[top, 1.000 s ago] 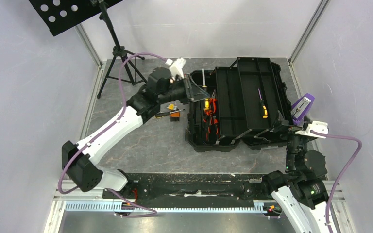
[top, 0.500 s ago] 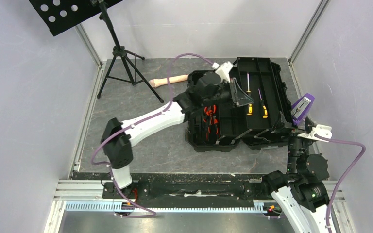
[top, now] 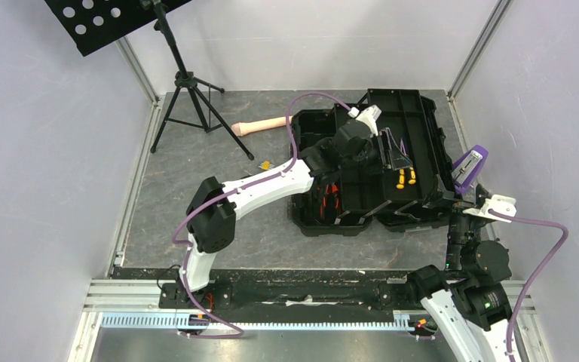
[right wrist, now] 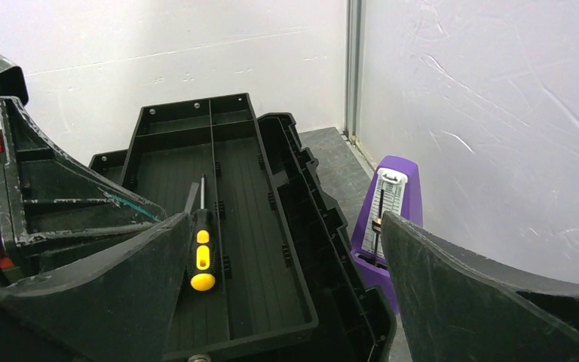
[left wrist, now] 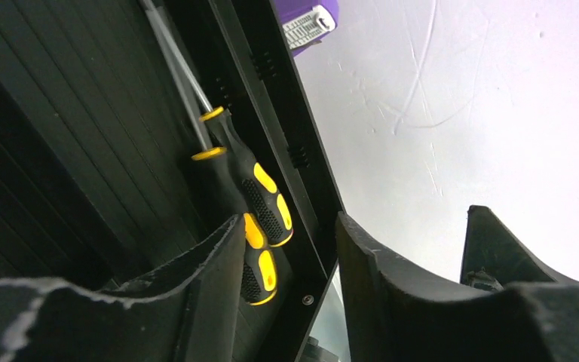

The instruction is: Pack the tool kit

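The black toolbox (top: pixel 431 124) lies open at the right of the table. Two yellow-and-black screwdrivers (top: pixel 406 179) rest side by side in its right-hand tray. In the left wrist view these screwdrivers (left wrist: pixel 265 197) lie just past my left gripper (left wrist: pixel 288 222), which is open with nothing between its fingers. From above, the left gripper (top: pixel 396 156) hovers over that tray. Orange pliers (top: pixel 330 193) lie in the toolbox's left half, partly under the left arm. My right gripper (right wrist: pixel 285 219) stands wide open at the toolbox's near right corner, where one screwdriver (right wrist: pixel 202 255) shows.
A purple metronome-like object (top: pixel 469 167) stands right of the toolbox, close to the right gripper (top: pixel 443 197). A beige cylindrical handle (top: pixel 260 125) lies left of the box. A small yellow item (top: pixel 265 164) sits by the left arm. A black tripod (top: pixel 188 83) stands at the back left.
The left arm swung right from the toolbox's left side across to the right tray with a screwdriver. Its jaws opened, and the screwdriver now lies beside the first. The right arm barely moved.
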Controlling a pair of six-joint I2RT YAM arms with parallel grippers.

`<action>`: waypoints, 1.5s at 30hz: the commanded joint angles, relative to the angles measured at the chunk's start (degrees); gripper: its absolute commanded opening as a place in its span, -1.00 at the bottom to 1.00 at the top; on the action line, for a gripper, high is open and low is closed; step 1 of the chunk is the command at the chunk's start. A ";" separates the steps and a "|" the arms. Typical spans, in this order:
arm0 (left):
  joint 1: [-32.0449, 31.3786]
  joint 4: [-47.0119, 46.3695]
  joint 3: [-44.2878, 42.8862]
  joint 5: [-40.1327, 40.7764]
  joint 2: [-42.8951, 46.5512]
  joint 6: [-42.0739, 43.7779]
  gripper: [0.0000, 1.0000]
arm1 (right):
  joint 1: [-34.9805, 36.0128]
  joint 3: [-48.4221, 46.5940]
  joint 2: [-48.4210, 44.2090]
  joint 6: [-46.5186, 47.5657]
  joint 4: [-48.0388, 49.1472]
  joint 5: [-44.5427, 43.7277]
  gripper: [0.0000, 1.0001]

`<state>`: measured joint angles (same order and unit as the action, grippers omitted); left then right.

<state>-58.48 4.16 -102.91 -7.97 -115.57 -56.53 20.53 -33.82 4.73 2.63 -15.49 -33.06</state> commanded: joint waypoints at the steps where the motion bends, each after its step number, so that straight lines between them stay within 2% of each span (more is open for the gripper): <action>1: -0.14 1.74 -1.03 4.22 3.23 2.44 0.14 | 0.37 0.25 -0.38 0.71 0.59 -0.83 0.96; 7: -0.05 6.78 -1.15 7.69 7.34 9.06 0.28 | 0.38 0.08 -0.14 0.45 0.46 -0.43 0.96; 11: 0.87 13.80 -0.85 13.97 12.05 18.76 0.31 | 0.39 -0.10 -0.47 0.71 0.45 -0.67 0.96; 16: 4.78 19.58 4.85 16.26 18.79 29.82 0.31 | 0.38 0.20 0.08 0.63 0.48 -0.30 0.96; 21: 13.81 22.89 16.18 14.02 25.58 33.48 0.34 | 0.43 0.51 0.63 0.03 0.79 0.37 0.96; 26: 25.26 20.36 28.62 13.74 29.92 33.88 0.37 | 0.40 0.95 0.98 -0.52 1.23 1.05 0.96; 29: 30.59 18.41 33.50 12.66 29.60 33.34 0.40 | 0.36 0.96 1.54 -0.87 1.40 1.68 0.96; 33: 33.69 16.12 36.40 13.31 26.02 33.68 0.44 | 0.38 1.03 1.80 -1.00 1.41 1.69 0.96; 41: 36.20 16.98 30.02 13.10 15.16 38.18 0.57 | 0.38 1.14 2.23 -1.14 1.35 1.67 0.96; 45: 37.00 19.61 28.22 9.89 10.85 38.52 0.57 | 0.38 1.21 2.13 -1.05 1.39 1.15 0.96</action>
<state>-22.48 22.90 -71.53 4.95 -102.13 -21.52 20.53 -32.84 6.24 2.07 -15.51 -31.77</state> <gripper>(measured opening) 0.783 0.979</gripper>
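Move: The screwdriver still out on the table lies some 37 cm to the left of the left hand, about 10 cm farther out and roughly 25 cm below. The orange key holder sits partly under the screwdriver, about 36 cm left and 9 cm ahead of the hand; the yellow key set is 37 cm left and 13 cm ahead. The toolbox's deep compartment lies between, 24 cm left and 7 cm ahead. From the right hand the screwdriver is about 46 cm left and 18 cm ahead. The screwdriver on the table draws the empty left hand away from the two already in the tray: it rises about 4 cm, sweeps left nearly 40 cm over the box and forward some 13 cm, then drops well below its starting height. The wrist swings round so the fingers, first pointing right, aim steeply down and forward, opening wider and ending above the screwdriver without touching it. ##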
